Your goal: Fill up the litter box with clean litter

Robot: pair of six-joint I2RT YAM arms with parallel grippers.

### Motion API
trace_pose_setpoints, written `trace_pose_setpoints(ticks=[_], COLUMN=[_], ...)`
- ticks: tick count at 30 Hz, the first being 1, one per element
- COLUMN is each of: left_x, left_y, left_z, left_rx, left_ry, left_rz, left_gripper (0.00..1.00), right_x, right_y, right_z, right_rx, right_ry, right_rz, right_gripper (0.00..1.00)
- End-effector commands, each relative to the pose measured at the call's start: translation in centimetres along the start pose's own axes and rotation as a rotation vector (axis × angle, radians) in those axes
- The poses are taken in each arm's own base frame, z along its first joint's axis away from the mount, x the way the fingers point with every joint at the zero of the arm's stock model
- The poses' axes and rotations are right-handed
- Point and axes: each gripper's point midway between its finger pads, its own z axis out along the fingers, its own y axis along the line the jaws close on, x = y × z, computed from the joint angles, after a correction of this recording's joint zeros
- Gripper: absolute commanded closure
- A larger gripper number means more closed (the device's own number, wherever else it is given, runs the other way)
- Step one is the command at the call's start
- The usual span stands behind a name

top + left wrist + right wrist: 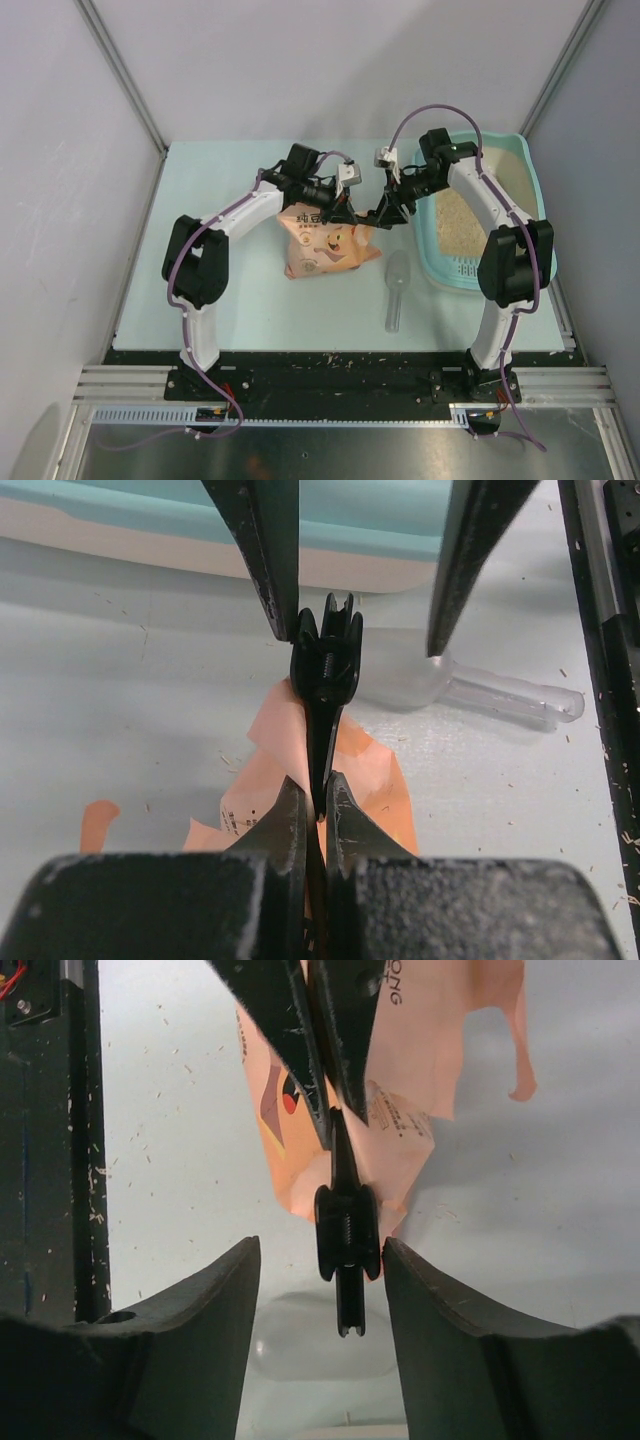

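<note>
The teal litter box (pixel 429 252) stands at the right, with beige clean litter (pixel 500 190) spread inside it. A peach-pink cat bag (pixel 325 245) stands mid-table, a black spring clip (pixel 325 665) on its top edge. My left gripper (pixel 318 785) is shut on the clip's thin end, with the bag (pixel 375 780) below it. My right gripper (pixel 320 1250) is open, its fingers either side of the clip's (pixel 347 1235) spring end; the left finger stands clear of it, the right one is very close. Both grippers, left (pixel 345 207) and right (pixel 385 213), meet above the bag.
A clear plastic scoop (pixel 396 290) lies on the table between the bag and the litter box, under the clip in the right wrist view as the scoop (pixel 310 1345). Loose granules speckle the table. White walls enclose the table on three sides.
</note>
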Motion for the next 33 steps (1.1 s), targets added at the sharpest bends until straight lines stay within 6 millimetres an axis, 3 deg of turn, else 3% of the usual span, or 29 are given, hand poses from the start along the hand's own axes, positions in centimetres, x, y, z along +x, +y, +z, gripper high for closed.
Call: trace_pose_setpoints(ticks=[1, 5, 16, 20, 22, 23, 24, 25, 27, 33], left_x=[-3.7, -3.4, -3.4, -3.3, -3.4, -3.4, -3.4, -3.5, -3.5, -3.0], left_y=[0.5, 0.6, 0.8, 0.9, 1.1, 1.2, 1.3, 1.5, 1.6, 1.9], left_z=[-1.2, -1.1, -1.1, -1.0, -1.0, -1.0, -1.0, -1.0, -1.3, -1.3], left_rx=[-0.047, -0.049, -0.064, -0.068, -0.075, -0.078, -0.081, -0.091, -0.1, -0.107], left_ry=[-0.042, -0.037, -0.03, -0.027, -0.025, -0.025, -0.024, -0.021, -0.02, -0.012], left_rz=[0.12, 0.113, 0.116, 0.113, 0.103, 0.098, 0.087, 0.088, 0.087, 0.09], left_gripper=[1.0, 1.0, 1.0, 0.99, 0.92, 0.84, 0.67, 0.63, 0.56, 0.57], right_x=[-1.8, -1.4, -0.8, -0.8, -0.8, -0.8, -0.8, -1.1, -1.5, -2.8], right_y=[-1.0, -1.0, -1.0, -1.4, -1.6, -1.8, -1.8, -1.9, -2.3, -1.7], right_z=[0.0, 0.3, 1.5, 1.4, 1.2, 1.0, 0.8, 0.5, -0.7, -4.9], right_rx=[0.036, 0.04, 0.06, 0.082, 0.094, 0.101, 0.106, 0.118, 0.146, 0.196], right_ry=[-0.038, -0.02, 0.027, 0.035, 0.041, 0.041, 0.039, 0.039, 0.03, 0.015], right_rz=[-0.032, -0.025, -0.04, -0.043, -0.049, -0.045, -0.044, -0.049, -0.046, -0.043], right_gripper=[0.46, 0.53, 0.56, 0.71, 0.78, 0.82, 0.84, 0.86, 0.88, 0.93])
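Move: The black clip is held between the grippers, its bar running left to right: its middle is about 1 cm ahead, 1 cm left and 1 cm below the right hand, and some 4 cm right of the left hand. From the right hand, the litter bag's middle lies about 11 cm left, 5 cm back and 9 cm down. The clear scoop is roughly 17 cm back and 4 cm right, the litter box's middle 28 cm right and 3 cm ahead, both well below. Ease the right gripper about 1 cm forward, left and slightly down around the clip, closing until the fingers pinch its handles. Keep the left fingers shut on the clip's end beside the bag's folded edge till then; once the right has hold, open them and slip about 1.5 cm forward. Finish by drawing the clip roughly 2 cm to the right, still squeezed. ##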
